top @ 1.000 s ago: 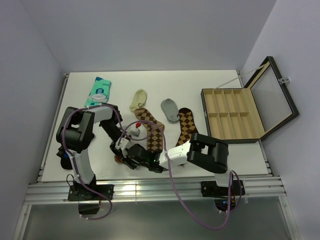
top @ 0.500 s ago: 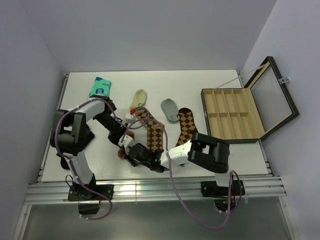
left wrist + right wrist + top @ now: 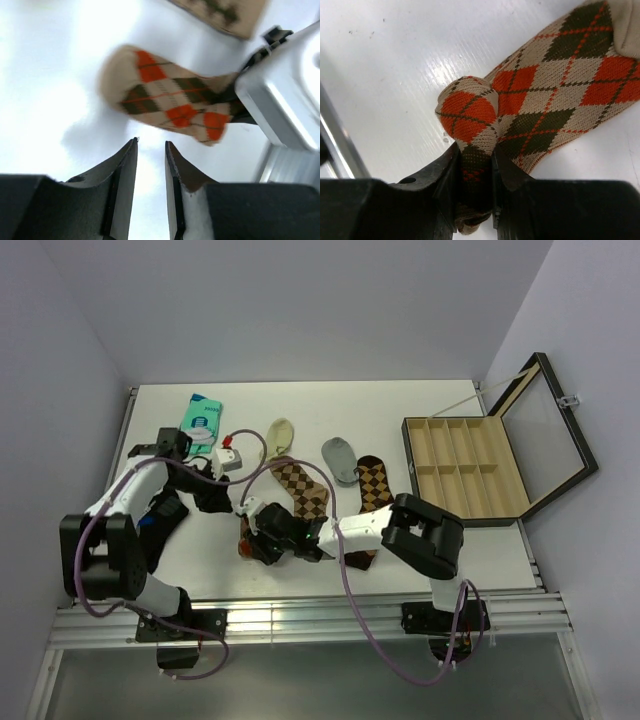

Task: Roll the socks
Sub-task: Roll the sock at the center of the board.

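The sock with red-orange diamonds lies on the white table, and its near end is curled into a small roll. My right gripper is shut on that rolled end, near the table's front. The left wrist view shows the same sock a little ahead of my left gripper, which is open and holds nothing. From above, the left gripper is to the left of the sock. The tan sock with dark brown diamonds and the dark brown sock with tan diamonds lie flat in the middle.
An open wooden box with several compartments stands at the right, its lid raised. A teal packet lies at the back left. The right arm's white housing is close beside the held sock. The table's front edge runs just below the grippers.
My left arm has swung back and to the left, away from the sock, and its jaws have opened. The right gripper has kept hold of the rolled end and barely moved.
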Tool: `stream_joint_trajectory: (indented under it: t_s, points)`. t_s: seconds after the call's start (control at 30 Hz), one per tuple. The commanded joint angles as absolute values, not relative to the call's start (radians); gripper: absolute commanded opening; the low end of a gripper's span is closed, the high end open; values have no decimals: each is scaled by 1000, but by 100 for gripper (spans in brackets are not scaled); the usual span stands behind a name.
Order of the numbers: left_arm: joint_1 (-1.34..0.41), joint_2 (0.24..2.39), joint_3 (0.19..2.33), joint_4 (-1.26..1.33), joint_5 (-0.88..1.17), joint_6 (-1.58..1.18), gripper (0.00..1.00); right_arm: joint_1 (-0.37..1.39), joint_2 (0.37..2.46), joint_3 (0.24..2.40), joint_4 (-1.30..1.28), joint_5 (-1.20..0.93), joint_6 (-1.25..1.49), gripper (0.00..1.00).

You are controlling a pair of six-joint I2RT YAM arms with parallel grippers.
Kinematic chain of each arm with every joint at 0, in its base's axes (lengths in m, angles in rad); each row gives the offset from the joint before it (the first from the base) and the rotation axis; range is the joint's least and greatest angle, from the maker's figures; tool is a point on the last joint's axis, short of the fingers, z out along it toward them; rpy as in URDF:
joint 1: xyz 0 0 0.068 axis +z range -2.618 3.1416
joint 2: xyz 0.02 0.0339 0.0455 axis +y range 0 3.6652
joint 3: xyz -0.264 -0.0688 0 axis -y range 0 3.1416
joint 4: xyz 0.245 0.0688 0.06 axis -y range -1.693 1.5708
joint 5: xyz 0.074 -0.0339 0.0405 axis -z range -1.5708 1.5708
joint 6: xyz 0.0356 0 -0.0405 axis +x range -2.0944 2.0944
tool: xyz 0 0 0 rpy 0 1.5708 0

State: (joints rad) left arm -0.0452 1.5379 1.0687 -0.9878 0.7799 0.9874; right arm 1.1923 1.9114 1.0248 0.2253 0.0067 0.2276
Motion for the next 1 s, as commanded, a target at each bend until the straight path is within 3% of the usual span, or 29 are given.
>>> stream_joint_trajectory:
  t_s: [0.0, 0.2, 0.37, 0.5, 0.77, 0.9, 0.97]
  points:
    - [-9, 1416, 1014, -780, 772, 916, 33, 1134, 1954, 1074, -96, -172, 275, 0]
    - [-12, 1146, 797, -571, 756, 928, 38, 1068, 2052, 1259, -357, -340, 281, 0]
    - [-72, 1066, 706, -588, 695, 1060, 41, 987, 2132, 1403, -495, -516, 319, 5]
    - [-150, 889, 530, -496, 626, 1104, 50, 956, 2187, 1491, -569, -578, 336, 8]
    - [-218, 871, 466, -474, 629, 1127, 54, 925, 2252, 1571, -609, -689, 367, 9]
    - [-273, 879, 448, -477, 621, 1129, 66, 917, 2270, 1578, -606, -715, 374, 9]
    - [-307, 873, 436, -466, 612, 1115, 66, 916, 2276, 1588, -607, -721, 376, 9]
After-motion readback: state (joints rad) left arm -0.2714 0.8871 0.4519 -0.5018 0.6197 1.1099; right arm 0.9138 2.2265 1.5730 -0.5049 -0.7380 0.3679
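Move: The rolled end of the red-checked sock, already pinched in the right fingers at its hand point, lies about 8 cm back and 9 cm to the right of the left hand, some 7 cm lower. From the right hand, the brown argyle sock lies roughly 13 cm ahead and 10 cm to the right, on the board. The black sock is about 15 cm left of the left hand, 2 cm back and 9 cm below. Keeping its pinch on the sock's roll, the right hand stays almost in place and turns nearly 50 degrees, its upper side tipping forward. The left hand first lifts a couple of centimetres, then comes back about 6 cm and down towards that roll, drifting slightly right; its fingers open clearly wider and swing from pointing right and down to point more forward. ##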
